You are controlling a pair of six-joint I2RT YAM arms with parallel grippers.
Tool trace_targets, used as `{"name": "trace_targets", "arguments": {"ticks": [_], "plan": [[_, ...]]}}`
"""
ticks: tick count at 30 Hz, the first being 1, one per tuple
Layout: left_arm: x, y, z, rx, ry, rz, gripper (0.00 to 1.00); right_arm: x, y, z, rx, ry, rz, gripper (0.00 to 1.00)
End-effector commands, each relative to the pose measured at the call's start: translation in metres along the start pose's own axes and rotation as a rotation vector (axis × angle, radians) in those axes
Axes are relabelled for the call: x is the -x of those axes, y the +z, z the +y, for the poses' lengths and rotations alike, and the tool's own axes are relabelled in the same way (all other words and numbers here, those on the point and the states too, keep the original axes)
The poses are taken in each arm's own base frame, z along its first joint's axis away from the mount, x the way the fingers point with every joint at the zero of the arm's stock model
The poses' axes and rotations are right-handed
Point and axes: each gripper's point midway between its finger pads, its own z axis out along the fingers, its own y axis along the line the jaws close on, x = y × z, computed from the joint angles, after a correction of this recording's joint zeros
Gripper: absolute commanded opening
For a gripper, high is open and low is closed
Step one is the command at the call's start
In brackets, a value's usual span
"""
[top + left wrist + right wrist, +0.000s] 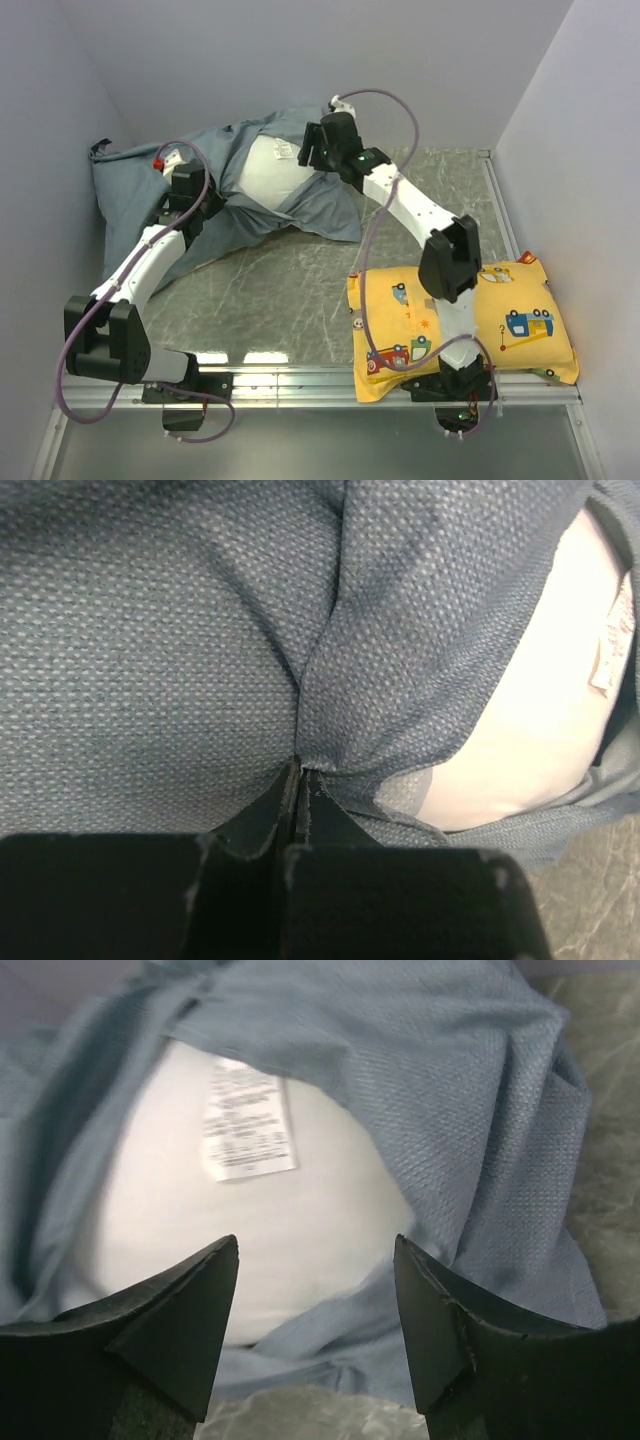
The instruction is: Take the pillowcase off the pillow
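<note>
The blue-grey pillowcase [130,190] lies crumpled at the back left of the table. The white pillow [270,172] bulges out of its opening. My left gripper [193,197] is shut on a pinched fold of the pillowcase [150,630], fingertips together at the fold [300,765], with the pillow [540,710] bare to its right. My right gripper [310,155] hovers open [315,1245] over the pillow's exposed end [180,1210], with nothing between its fingers. A small sewn tag [248,1120] shows on the pillow, and the pillowcase [450,1110] wraps around its edges.
A yellow pillow printed with cartoon vehicles [500,320] lies at the front right, under the right arm's base. The grey marbled table [280,290] is closed in by white walls at the back and on both sides.
</note>
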Motion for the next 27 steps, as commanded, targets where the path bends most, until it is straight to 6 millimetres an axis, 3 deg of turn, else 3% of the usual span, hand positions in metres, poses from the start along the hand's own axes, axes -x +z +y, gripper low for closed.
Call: {"name": "trace_targets", "arguments": {"ticks": [1, 2, 3, 4, 5, 6, 7, 8, 9, 10, 11, 15, 20, 22, 27], "plan": [[0.007, 0.002, -0.003, 0.01, 0.014, -0.022, 0.01, -0.052, 0.03, -0.044, -0.158, -0.054, 0.155, 0.7], [0.008, 0.003, -0.002, 0.019, 0.018, -0.024, 0.01, -0.057, 0.032, -0.05, -0.168, -0.054, 0.165, 0.7], [0.013, 0.004, 0.0, 0.035, 0.019, -0.038, 0.0, -0.069, 0.036, -0.067, -0.194, -0.046, 0.192, 0.63], [0.015, 0.004, 0.003, 0.043, 0.02, -0.038, 0.0, -0.068, 0.032, -0.074, -0.198, -0.029, 0.189, 0.56], [0.018, 0.003, 0.004, 0.044, 0.016, -0.043, 0.0, -0.072, 0.03, -0.082, -0.205, -0.02, 0.193, 0.49], [0.024, 0.004, 0.007, 0.048, 0.009, -0.048, 0.0, -0.092, 0.029, -0.1, -0.227, -0.015, 0.217, 0.33], [0.028, 0.003, 0.011, 0.054, 0.004, -0.05, 0.01, -0.081, 0.019, -0.111, -0.233, 0.009, 0.191, 0.26], [0.035, 0.001, 0.012, 0.056, 0.0, -0.059, 0.0, -0.082, 0.014, -0.123, -0.247, 0.027, 0.189, 0.21], [0.044, 0.0, 0.018, 0.069, -0.008, -0.074, 0.01, -0.107, 0.008, -0.141, -0.274, 0.035, 0.233, 0.13], [0.049, -0.002, 0.019, 0.068, -0.003, -0.08, 0.0, -0.096, 0.001, -0.14, -0.243, 0.068, 0.198, 0.1], [0.055, -0.004, 0.021, 0.073, -0.004, -0.091, 0.01, -0.096, -0.002, -0.152, -0.25, 0.094, 0.192, 0.08], [0.063, -0.001, 0.025, 0.078, 0.018, -0.087, 0.01, -0.135, 0.004, -0.173, -0.236, 0.151, 0.252, 0.01], [0.053, 0.007, 0.001, -0.011, 0.08, -0.001, 0.0, -0.155, 0.024, -0.154, -0.129, 0.188, 0.323, 0.0], [0.046, 0.005, -0.005, -0.008, 0.147, 0.015, 0.07, -0.154, 0.025, -0.145, -0.085, 0.196, 0.323, 0.0], [0.058, -0.008, -0.018, 0.012, 0.223, -0.028, 0.3, -0.143, 0.017, -0.137, -0.061, 0.177, 0.289, 0.0]]}}
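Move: The pillowcase rim to seize lies some 18 cm below the right gripper, about 4 cm back and 7 cm right. From that gripper the bare part of the pillow is roughly 3 cm ahead, 7 cm left and 18 cm down; the case's loose near corner is about 6 cm back, 10 cm right and 23 cm down. From the left gripper, still pinching the case, the rim is some 5 cm ahead, 23 cm right and 12 cm lower. Drop the open right gripper about 18 cm, swinging it to the right and a little back onto the pillowcase beside the bare pillow, fingers tipping some 20 degrees further down, and shut them fully on the rim. Meanwhile pull the left gripper's pinched cloth nearly 3 cm left, ease it forward and partly back to the right, then start opening those fingers. ##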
